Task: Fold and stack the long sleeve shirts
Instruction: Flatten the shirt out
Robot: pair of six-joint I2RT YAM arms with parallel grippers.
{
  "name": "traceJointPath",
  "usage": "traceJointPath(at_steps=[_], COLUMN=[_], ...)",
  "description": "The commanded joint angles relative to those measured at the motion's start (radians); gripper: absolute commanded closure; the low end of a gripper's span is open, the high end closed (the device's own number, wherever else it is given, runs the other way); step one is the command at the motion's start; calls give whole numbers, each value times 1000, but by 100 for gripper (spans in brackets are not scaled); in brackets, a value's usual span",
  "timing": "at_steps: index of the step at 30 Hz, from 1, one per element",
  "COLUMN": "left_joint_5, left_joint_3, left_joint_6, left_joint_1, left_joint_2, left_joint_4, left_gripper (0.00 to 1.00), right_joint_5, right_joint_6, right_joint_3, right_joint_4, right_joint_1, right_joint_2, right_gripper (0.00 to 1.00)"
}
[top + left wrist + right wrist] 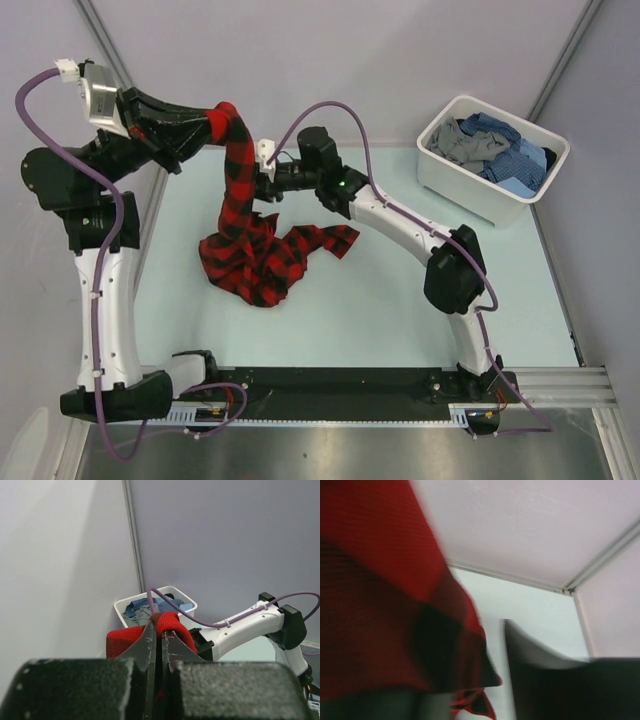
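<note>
My left gripper (205, 122) is raised at the back left and shut on the red-and-black check long sleeve shirt (262, 262). The shirt hangs from it in a twisted column, and its lower part lies bunched on the table. In the left wrist view red cloth (176, 626) bulges out over the closed left gripper (159, 628). My right gripper (255, 188) is beside the hanging column, partway down. In the blurred right wrist view the shirt (370, 605) covers the left finger. A gap shows between the cloth and the right finger (535, 675), so the right gripper (480, 645) is open.
A white tub (440, 178) stands at the back right with blue check and grey shirts (500, 150) heaped in it. It also shows far off in the left wrist view, white tub (120, 606). Grey walls close the back and both sides. The arm bases sit at the near edge.
</note>
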Motion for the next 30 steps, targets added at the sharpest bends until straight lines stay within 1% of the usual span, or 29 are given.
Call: traceJointPath(at_steps=[1, 2, 3, 4, 5, 6, 7, 8, 9, 10, 11, 12, 13, 14, 15, 16, 17, 18, 19, 20, 21, 22, 23, 24, 25, 26, 27, 29, 30], left_joint_5=[-66, -104, -199, -268, -322, -421, -475, -521, -560, -550, -524, -492, -453, -450, -447, -377, -332, -300, -284, -289, -308, -322, -303, -309, -337, -402, -446, -528, -555], left_joint_3=[-23, -71, -92, -108, -140, -160, -177, -209, -218, -221, -186, -151, -122, -161, -196, -226, -279, -316, -362, -457, -503, -546, -616, -646, -675, -733, -763, -819, -824], left_joint_6=[36, 51, 73, 109, 166, 186, 200, 205, 205, 197, 162, 150, 148, 177, 202, 237, 333, 390, 527, 608, 677, 791, 847, 902, 985, 1027, 1056, 1079, 1078], left_joint_1=[63, 92, 156, 184, 208, 248, 261, 268, 271, 271, 271, 271, 271, 271, 271, 271, 271, 270, 268, 268, 267, 267, 267, 232, 197, 146, 33, -72, -159], left_joint_2=[-45, -63, -71, -72, -60, -43, -23, 12, 93, 159, 222, 353, 386, 386, 362, 318, 285, 249, 157, 112, 71, 28, -33, -64, -93, -148, -172, -193, -180], left_joint_4=[-47, -55, -74, -174, -208, -227, -247, -241, -224, -186, -186, -209, -279, -275, -264, -296, -336, -433, -478, -526, -616, -655, -692, -766, -790, -805, -809, -783, -767], left_gripper=[100, 100, 100, 100, 100, 100, 99, 95, 91, 84, 67, 59, 55, 50, 48, 46, 44, 40, 38, 30, 28, 27, 26, 25, 25, 25, 25, 24, 24], right_joint_5=[-18, -24, -28, -25, -18, -19, -30, -32, -38, -42, -38, -33, -13, 4, 49, 80, 117, 184, 212, 240, 290, 307, 321, 343, 352, 361, 366, 378, 387], right_joint_6=[-20, -14, -15, -26, -52, -64, -72, -75, -81, -86, -81, -52, -34, -19, 29, 55, 95, 168, 217, 254, 282, 337, 360, 383, 400, 402, 403, 402, 399], right_joint_3=[68, 53, 37, 27, 4, -4, -12, -27, -29, -27, -27, -21, -12, 0, 47, 78, 120, 202, 256, 307, 356, 447, 470, 477, 453, 426, 399, 318, 304], right_joint_4=[-89, -100, -118, -177, -205, -234, -283, -299, -313, -340, -336, -325, -302, -295, -285, -276, -272, -269, -267, -272, -287, -313, -316, -315, -304, -296, -287, -252, -247], right_joint_1=[-17, -39, -91, -114, -137, -178, -197, -211, -226, -228, -229, -229, -229, -231, -235, -255, -266, -281, -300, -329, -341, -353, -370, -375, -378, -378, -378, -373, -373], right_joint_2=[-7, -23, -62, -84, -110, -154, -182, -204, -224, -257, -271, -279, -281, -273, -261, -245, -204, -181, -155, -108, -80, -61, -48, -43, -46, -58, -81, -107, -122], right_gripper=[100, 100, 100, 100, 100, 100, 100, 100, 100, 100, 100, 100, 100, 100, 100, 100, 100, 100, 100, 100, 100, 100, 100, 100, 100, 100, 100, 100, 100])
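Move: The left gripper still holds the shirt's upper end high up; the hanging length to be taken over lies roughly 8 cm ahead, 3 cm right and 26 cm below it. That length is right at the right gripper's closing fingertips, about 2 cm to their left. The shirt's heap lies on the table some 7 cm back, 4 cm left and 30 cm below the right gripper, a loose sleeve about 2 cm back and 15 cm right. Finish shutting the right gripper on the hanging cloth, then draw it some 22 cm right and 16 forward, climbing about 13 midway and turning clockwise. Swing the left gripper forward and left, opening to let go of its end, then plunge it about 35 cm, sweep it back and somewhat right, wide open, fingers tipping down and turning counter-clockwise. ##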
